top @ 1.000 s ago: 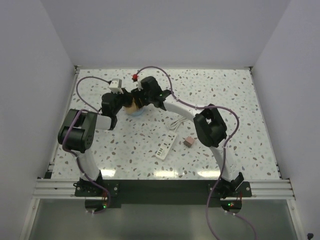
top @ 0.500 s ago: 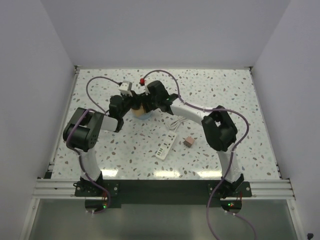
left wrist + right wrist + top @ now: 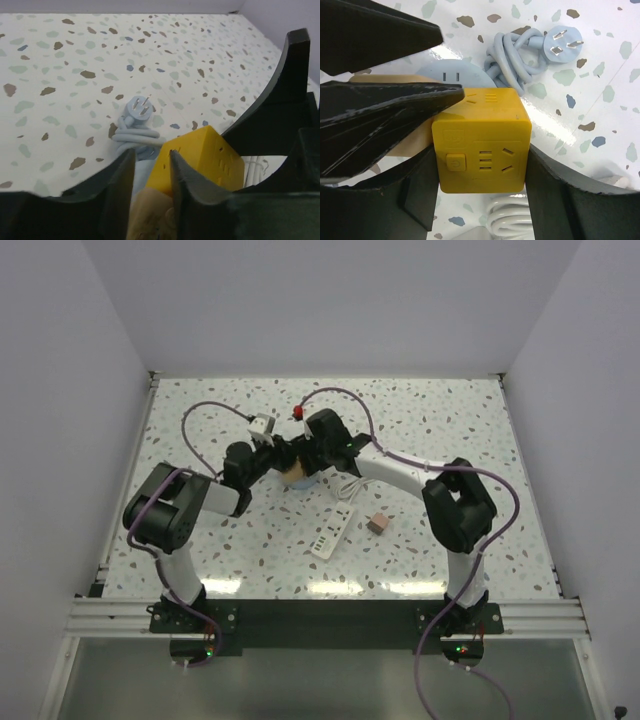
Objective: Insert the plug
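The dusty-pink cube (image 3: 377, 523) lies on the table, just right of a white power strip (image 3: 333, 533); neither gripper touches it. My right gripper (image 3: 480, 165) is shut on a yellow socket cube (image 3: 480, 145), one finger on each side face. My left gripper (image 3: 151, 162) is open by a narrow gap, its right finger (image 3: 182, 185) against the yellow cube (image 3: 205, 160). A peach cube (image 3: 150, 215) shows low in that gap. In the top view the two grippers (image 3: 280, 462) (image 3: 305, 462) meet tip to tip over the peach cube (image 3: 295, 474).
A pale blue-grey cable bundle with a three-pin plug (image 3: 560, 44) lies behind the cubes, next to a round pale blue base (image 3: 452, 72). White cord coils (image 3: 517, 220) sit just under the yellow cube. Purple arm cables loop over the far half of the table.
Both grippers and the cubes between them have shifted right and slightly nearer. The left gripper's jaws have parted a little.
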Robot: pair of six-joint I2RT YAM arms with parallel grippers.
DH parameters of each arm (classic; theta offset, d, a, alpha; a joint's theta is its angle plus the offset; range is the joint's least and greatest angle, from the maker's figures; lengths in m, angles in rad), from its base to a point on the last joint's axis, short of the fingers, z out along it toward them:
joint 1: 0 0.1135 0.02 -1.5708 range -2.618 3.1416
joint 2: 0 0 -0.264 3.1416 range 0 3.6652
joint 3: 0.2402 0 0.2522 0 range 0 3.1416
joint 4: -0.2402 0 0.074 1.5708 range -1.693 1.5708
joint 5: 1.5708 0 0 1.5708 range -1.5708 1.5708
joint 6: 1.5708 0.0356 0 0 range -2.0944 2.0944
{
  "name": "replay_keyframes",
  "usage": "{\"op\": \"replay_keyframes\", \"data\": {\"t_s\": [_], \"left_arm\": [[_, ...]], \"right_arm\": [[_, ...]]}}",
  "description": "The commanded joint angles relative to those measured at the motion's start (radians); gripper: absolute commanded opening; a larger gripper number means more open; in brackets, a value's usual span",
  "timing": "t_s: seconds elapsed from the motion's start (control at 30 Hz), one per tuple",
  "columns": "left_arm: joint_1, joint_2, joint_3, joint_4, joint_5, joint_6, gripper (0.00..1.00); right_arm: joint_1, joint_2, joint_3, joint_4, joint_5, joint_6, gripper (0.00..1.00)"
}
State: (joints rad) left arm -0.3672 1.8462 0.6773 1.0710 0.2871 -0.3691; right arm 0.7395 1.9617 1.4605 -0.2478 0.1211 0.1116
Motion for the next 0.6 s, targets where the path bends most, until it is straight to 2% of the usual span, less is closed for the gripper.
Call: {"op": "replay_keyframes", "data": {"t_s": [0.0,0.1,0.2,0.37,0.43,0.57], "left_arm": [[-0.049,-0.068,-0.056,-0.164,0.037,-0.01,0.54],[-0.045,-0.128,-0.055,-0.223,-0.041,0.018,0.74],[-0.045,-0.169,-0.054,-0.273,-0.12,0.047,0.8],[-0.042,-0.186,-0.102,-0.231,-0.135,0.027,0.8],[-0.042,-0.212,-0.142,-0.215,-0.201,0.009,0.8],[-0.038,-0.242,-0.179,-0.189,-0.23,0.004,0.8]], "right_arm": [[0.001,0.029,0.044,-0.085,-0.014,-0.015,0.0],[-0.017,0.055,0.095,-0.097,-0.037,-0.029,0.0],[-0.035,0.085,0.161,-0.123,-0.08,-0.055,0.0],[-0.051,0.135,0.245,-0.157,-0.12,-0.073,0.0],[-0.058,0.152,0.285,-0.177,-0.15,-0.081,0.0],[-0.069,0.19,0.33,-0.194,-0.179,-0.085,0.0]]}}
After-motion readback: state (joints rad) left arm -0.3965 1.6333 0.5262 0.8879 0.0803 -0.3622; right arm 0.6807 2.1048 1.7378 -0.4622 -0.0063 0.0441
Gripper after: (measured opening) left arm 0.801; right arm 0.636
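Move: The left fingers reach over the top of the tan cube, whose middle lies about 2 cm back, 2 cm left and 3 cm below that hand point. From it the yellow cube is level ahead, some 3 cm right and 2 cm below. The right hand already grips the yellow cube; from there the tan cube is about 2 cm back and 4 cm left, the blue disc 2 cm forward, 3 cm left and 5 cm below, and the blue plug roughly 9 cm ahead, 2 cm right and 8 cm down. The left hand clears the top of the tan cube by swinging left about 3.5 cm while its fingers spread from partly open to wide and it turns some 10 degrees counter-clockwise, then draws back about 3 cm and dips a little, ending with the cube just in front of the open fingertips. The right hand keeps its grip on the yellow cube and, after a brief sideways drift, carries it forward about 2.5 cm, fingers tipping slightly further down. ##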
